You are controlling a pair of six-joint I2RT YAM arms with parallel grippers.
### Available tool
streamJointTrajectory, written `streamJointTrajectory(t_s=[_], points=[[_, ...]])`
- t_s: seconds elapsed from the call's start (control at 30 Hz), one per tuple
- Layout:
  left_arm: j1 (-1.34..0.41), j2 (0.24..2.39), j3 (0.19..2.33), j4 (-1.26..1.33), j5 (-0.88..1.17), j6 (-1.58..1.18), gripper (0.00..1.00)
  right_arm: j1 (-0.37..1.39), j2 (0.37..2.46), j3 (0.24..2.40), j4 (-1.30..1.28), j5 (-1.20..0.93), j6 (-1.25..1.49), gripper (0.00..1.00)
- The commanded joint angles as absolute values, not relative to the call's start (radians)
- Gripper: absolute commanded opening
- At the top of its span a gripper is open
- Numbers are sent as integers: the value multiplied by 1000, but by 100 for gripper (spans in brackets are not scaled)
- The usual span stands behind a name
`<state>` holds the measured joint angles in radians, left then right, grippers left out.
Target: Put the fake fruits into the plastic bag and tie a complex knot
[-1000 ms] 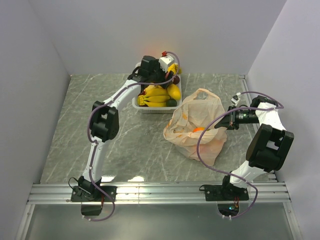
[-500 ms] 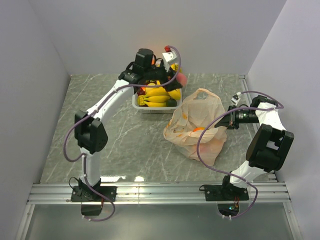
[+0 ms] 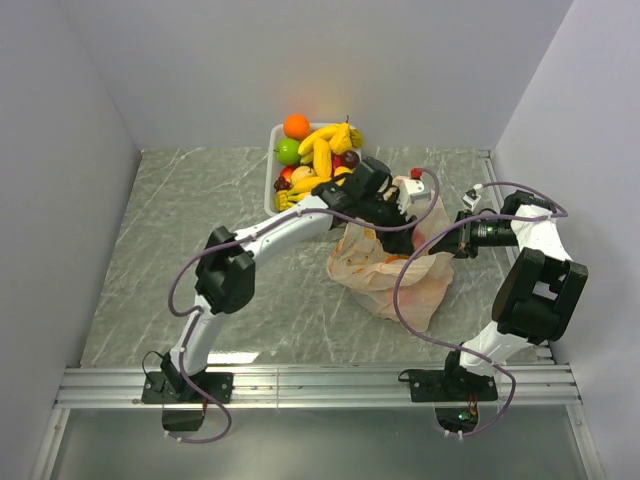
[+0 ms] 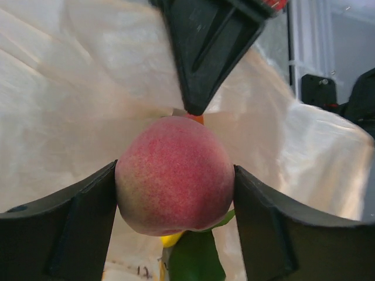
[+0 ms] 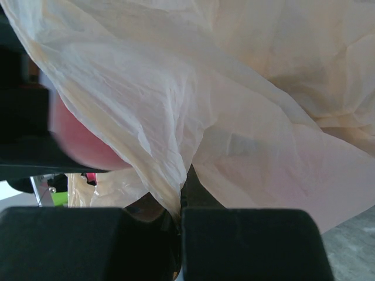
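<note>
A red-pink peach [image 4: 174, 175] sits between the fingers of my left gripper [image 4: 174, 182], which is opening. That gripper [image 3: 393, 212] hangs over the mouth of the pale peach plastic bag [image 3: 385, 272], whose crinkled film [image 4: 76, 105] fills the left wrist view. Something green [image 4: 194, 260] and a bit of yellow show below the peach. My right gripper [image 3: 446, 243] is shut on a fold of the bag's rim [image 5: 176, 193]. The other fake fruits, an orange [image 3: 296, 126], a lime [image 3: 288, 151] and bananas [image 3: 325, 152], lie in the white tray [image 3: 272, 190].
The tray stands at the back of the marble table, just left of the bag. White walls close in on the left, back and right. A metal rail [image 3: 320, 385] runs along the near edge with both arm bases on it.
My left arm has swung from over the tray to the right, above the bag, with the peach in its fingers. The tray's fruits are now uncovered. The right arm has stayed still.
</note>
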<state>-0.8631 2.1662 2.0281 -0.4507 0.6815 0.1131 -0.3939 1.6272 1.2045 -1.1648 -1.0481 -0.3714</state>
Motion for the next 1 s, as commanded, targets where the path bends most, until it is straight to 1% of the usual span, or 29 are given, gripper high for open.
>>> streamJointTrajectory(t_s=[0.0, 0.03, 0.07, 0.17, 0.23, 0.33, 0.4, 0.47, 0.53, 0.6, 0.73, 0.83, 0.87, 0.97], points=[[-859, 2174, 2128, -491, 614, 68, 77, -406, 1605, 1216, -1164, -1083, -377, 0], [-858, 2172, 2138, -508, 620, 83, 95, -408, 1603, 1215, -1170, -1083, -383, 0], [-857, 2169, 2154, -544, 626, 86, 99, -407, 1603, 1213, -1173, -1085, -385, 0], [-848, 2112, 2135, -589, 627, 97, 99, -407, 1609, 1210, -1189, -1081, -405, 0], [-832, 2034, 2102, -598, 638, 95, 99, -407, 1614, 1213, -1212, -1081, -431, 0], [-769, 1904, 1994, -592, 695, 84, 99, -406, 1620, 1212, -1221, -1077, -448, 0], [-735, 1826, 1928, -635, 739, 94, 99, -405, 1620, 1206, -1224, -1080, -454, 0], [-733, 1775, 1878, -684, 764, 138, 99, -403, 1623, 1200, -1226, -1088, -463, 0], [-733, 1749, 1832, -704, 819, 127, 99, -405, 1628, 1195, -1235, -1091, -474, 0], [-749, 1720, 1752, -686, 831, 103, 99, -405, 1632, 1195, -1244, -1094, -488, 0], [-816, 1694, 1631, -606, 778, 55, 99, -406, 1625, 1189, -1250, -1085, -505, 0], [-854, 1695, 1572, -510, 687, 11, 99, -405, 1614, 1192, -1259, -1083, -517, 0], [-874, 1703, 1569, -474, 608, 8, 99, -405, 1612, 1193, -1264, -1085, -523, 0], [-914, 1765, 1647, -500, 589, 8, 99, -405, 1621, 1198, -1287, -1089, -560, 0]])
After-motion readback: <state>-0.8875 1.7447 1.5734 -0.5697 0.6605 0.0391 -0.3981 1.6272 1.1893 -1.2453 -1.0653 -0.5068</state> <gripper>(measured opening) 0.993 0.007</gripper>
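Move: The fruit already lying in the bag, where the held peach is bound, sits about 10 cm below the left hand, some 3 cm to its left and 1 cm back. The right gripper, pinching the bag's rim, is roughly 5 cm to the left hand's right, 2 cm back and 3 cm lower. The fruit box lies about 27 cm ahead, 21 cm left and 13 cm below. From the right hand, the bagged fruit is about 7 cm left, level fore and aft, 6 cm lower. The peach, already held inside the bag's mouth, is let go over the other fruit as the left fingers spread fully after a dip of about 1.5 cm. The emptied hand draws up and left some 10 cm each way, then swings back and sinks about as far towards the bag's near-left rim, fingers still wide. The right hand keeps its pinch on the rim, easing slightly back. ##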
